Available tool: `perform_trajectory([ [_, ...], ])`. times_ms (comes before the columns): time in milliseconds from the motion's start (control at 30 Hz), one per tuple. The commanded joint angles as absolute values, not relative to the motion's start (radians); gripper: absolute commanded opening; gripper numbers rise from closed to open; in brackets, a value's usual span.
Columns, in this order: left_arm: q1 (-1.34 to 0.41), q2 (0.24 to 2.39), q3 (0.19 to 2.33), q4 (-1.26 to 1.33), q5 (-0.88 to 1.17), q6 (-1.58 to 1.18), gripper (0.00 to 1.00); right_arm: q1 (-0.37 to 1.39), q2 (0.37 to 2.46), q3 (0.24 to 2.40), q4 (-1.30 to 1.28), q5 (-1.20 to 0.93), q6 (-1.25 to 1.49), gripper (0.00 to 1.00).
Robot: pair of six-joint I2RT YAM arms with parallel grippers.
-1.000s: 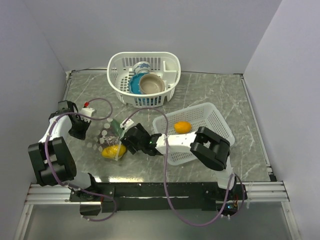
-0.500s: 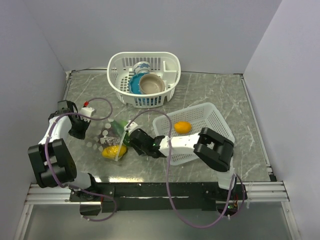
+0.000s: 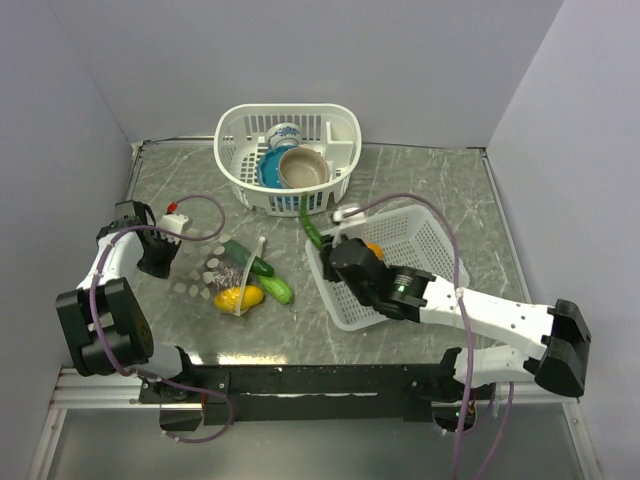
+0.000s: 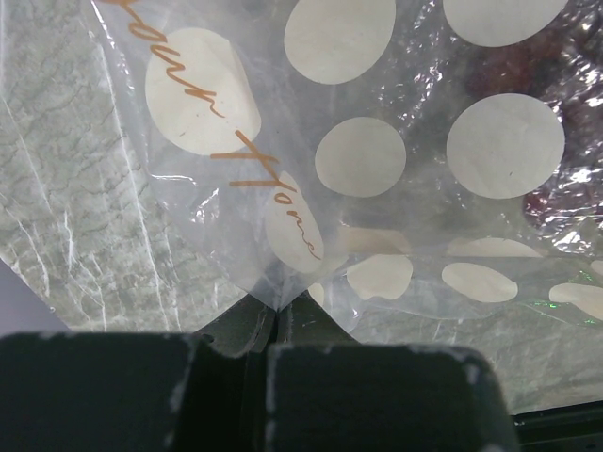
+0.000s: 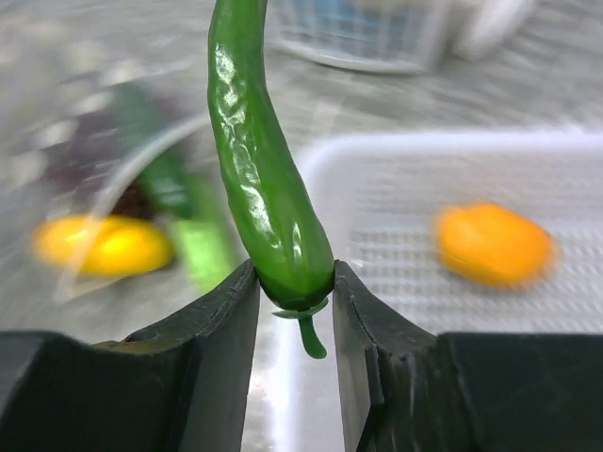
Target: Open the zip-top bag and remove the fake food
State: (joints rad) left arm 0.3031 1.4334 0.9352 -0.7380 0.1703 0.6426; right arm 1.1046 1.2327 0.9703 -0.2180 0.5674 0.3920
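The clear dotted zip-top bag (image 3: 215, 270) lies at the left of the table and fills the left wrist view (image 4: 377, 160). My left gripper (image 3: 156, 252) is shut on its corner (image 4: 278, 299). A yellow fruit (image 3: 238, 297), a green cucumber-like piece (image 3: 275, 289), another green piece (image 3: 248, 258) and dark purple grapes (image 4: 556, 198) lie at the bag's mouth. My right gripper (image 3: 330, 248) is shut on a long green pepper (image 5: 266, 179) and holds it above the near basket's left rim. An orange fruit (image 5: 494, 244) lies in that basket.
A white mesh basket (image 3: 432, 238) sits tilted at the centre right. A second white basket (image 3: 230, 135) at the back holds a blue bowl (image 3: 270, 172), a brown bowl (image 3: 303, 168) and a patterned cup (image 3: 284, 134). Grey walls close in the table.
My right gripper has pulled back from the bag's mouth and moved right and up with the green pepper in it. A green piece now lies outside the bag. The left gripper has not moved.
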Motion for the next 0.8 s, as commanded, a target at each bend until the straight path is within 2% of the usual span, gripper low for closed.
perform_trajectory([
  [0, 0.302, 1.396, 0.942, -0.745, 0.186, 0.641, 0.01, 1.003, 1.209, 0.849, -0.463, 0.735, 0.634, 0.23],
  [67, 0.302, 1.388, 0.942, -0.752, 0.186, 0.643, 0.01, 0.942, 1.215, 0.813, -0.5, 0.755, 0.693, 0.28],
  [133, 0.302, 1.384, 0.943, -0.756, 0.187, 0.644, 0.01, 0.913, 1.223, 0.773, -0.512, 0.744, 0.727, 0.42],
  [167, 0.302, 1.384, 0.946, -0.756, 0.186, 0.644, 0.01, 0.91, 1.23, 0.77, -0.509, 0.741, 0.726, 0.7],
  [200, 0.302, 1.385, 0.948, -0.761, 0.189, 0.644, 0.01, 0.911, 1.23, 0.775, -0.503, 0.738, 0.712, 0.82],
  [267, 0.302, 1.385, 0.951, -0.762, 0.186, 0.644, 0.01, 0.91, 1.217, 0.793, -0.494, 0.733, 0.695, 1.0],
  [367, 0.302, 1.387, 0.956, -0.764, 0.189, 0.643, 0.01, 0.923, 1.187, 0.845, -0.45, 0.719, 0.631, 1.0],
  [533, 0.301, 1.396, 0.957, -0.762, 0.189, 0.641, 0.01, 1.087, 1.232, 0.966, -0.284, 0.65, 0.43, 1.0],
  [667, 0.302, 1.399, 0.956, -0.761, 0.192, 0.64, 0.01, 1.198, 1.429, 1.044, -0.172, 0.623, 0.278, 1.0],
  [767, 0.302, 1.394, 0.953, -0.759, 0.189, 0.643, 0.01, 1.203, 1.534, 1.054, -0.063, 0.461, 0.187, 0.98],
])
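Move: I hold the long green pepper in my right hand; the white basket it is going to has its middle about 15 cm to my right, 4 cm ahead and 17 below. The orange fruit already in it lies some 10 cm right and 7 ahead, while the light green cucumber by the bag's mouth is roughly 9 cm left, level ahead, both about 18 down. From my left hand the basket is about 46 cm right, 2 ahead and 3 below. I swing my right hand about 13 cm right while sinking some 12 cm into the basket area, turning clockwise and tipping down, and open my fingers wide to let go of the pepper there. Straight away I rise and sweep roughly 17 cm back left, turning back as I go, away from the basket and towards the light green cucumber, fingers staying wide open. ##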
